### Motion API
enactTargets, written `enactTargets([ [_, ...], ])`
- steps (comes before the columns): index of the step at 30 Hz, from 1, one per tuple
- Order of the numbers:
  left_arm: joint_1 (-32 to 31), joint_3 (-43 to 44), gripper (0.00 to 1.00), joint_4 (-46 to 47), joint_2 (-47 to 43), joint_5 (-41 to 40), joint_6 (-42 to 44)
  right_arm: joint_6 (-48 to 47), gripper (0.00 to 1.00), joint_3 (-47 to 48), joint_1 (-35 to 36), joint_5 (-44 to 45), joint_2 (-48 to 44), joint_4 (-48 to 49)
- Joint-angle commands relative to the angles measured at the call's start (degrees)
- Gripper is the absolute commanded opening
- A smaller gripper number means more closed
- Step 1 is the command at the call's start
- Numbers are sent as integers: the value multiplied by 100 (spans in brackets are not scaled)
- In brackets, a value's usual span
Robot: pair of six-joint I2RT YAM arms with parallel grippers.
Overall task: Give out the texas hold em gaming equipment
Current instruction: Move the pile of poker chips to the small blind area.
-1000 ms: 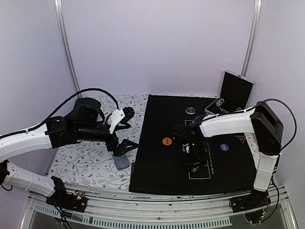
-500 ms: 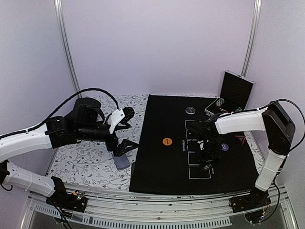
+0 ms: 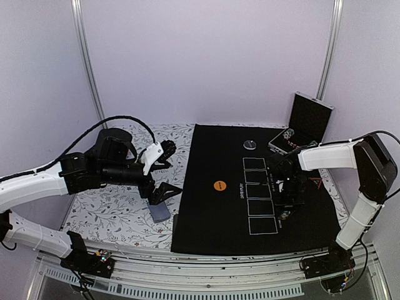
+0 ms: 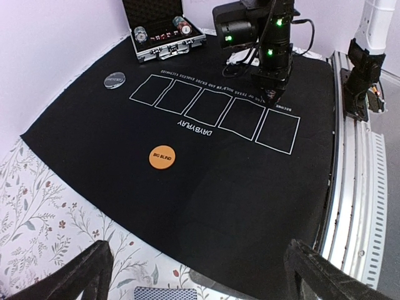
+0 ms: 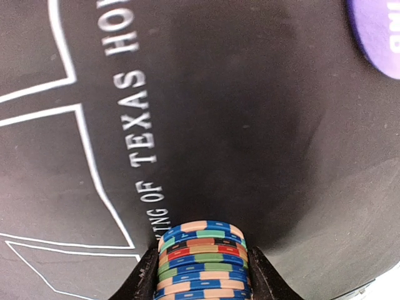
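My right gripper [image 5: 203, 275] is shut on a stack of several striped poker chips [image 5: 203, 259], blue, green, red and cream at their edges, held just above the black mat [image 3: 206, 212]. In the top view that gripper [image 3: 285, 214] hangs right of the row of white card boxes. A purple disc [image 5: 378, 25] lies just ahead of it. The orange disc [image 3: 219, 185] sits mid-mat and the silver disc [image 3: 250, 144] at the far edge. My left gripper [image 3: 175, 170] stands wide open over the floral cloth, above the grey-blue-backed card deck [image 3: 159, 212], and holds nothing.
An open silver-edged case [image 3: 309, 119] holding more chips [image 4: 181, 25] stands at the mat's far right corner. A small red triangle marker [image 3: 315, 182] lies near the mat's right edge. The metal table rail [image 4: 369, 187] runs along the near side.
My right arm has carried the chip stack rightward across the mat, from over the card boxes to their right side. The left arm has not moved.
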Motion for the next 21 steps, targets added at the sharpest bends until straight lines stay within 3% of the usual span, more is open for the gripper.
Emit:
enactTargets([
  [1,53,-63,98,61,-110,-28,67,-161,5,-395,-483,793,15,30],
  [7,57,-63,98,64,-97,-28,69,-323,5,-629,-1078,832,-262,220],
  [21,60,-70,98,68,-100,-28,82,-413,5,-647,-1296,794,-255,351],
])
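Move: The small blind disc lies roughly 9 cm ahead and 4 cm to the right of my right hand, which already holds the chip pile down at the mat. The nearest printed card box is centred about 9 cm to that hand's left and 4 cm back; the big blind disc sits some 25 cm left and 11 cm ahead of it. From my raised left hand the small blind disc is about 48 cm right, 9 cm ahead and 23 cm down. Keeping the chip pile pinched and low against the mat, I slide my right hand about 5 cm to the right and barely forward, away from the printed boxes to a spot just behind the small blind disc. I turn the wrist a few degrees clockwise on the way, then ease to a stop without opening. ##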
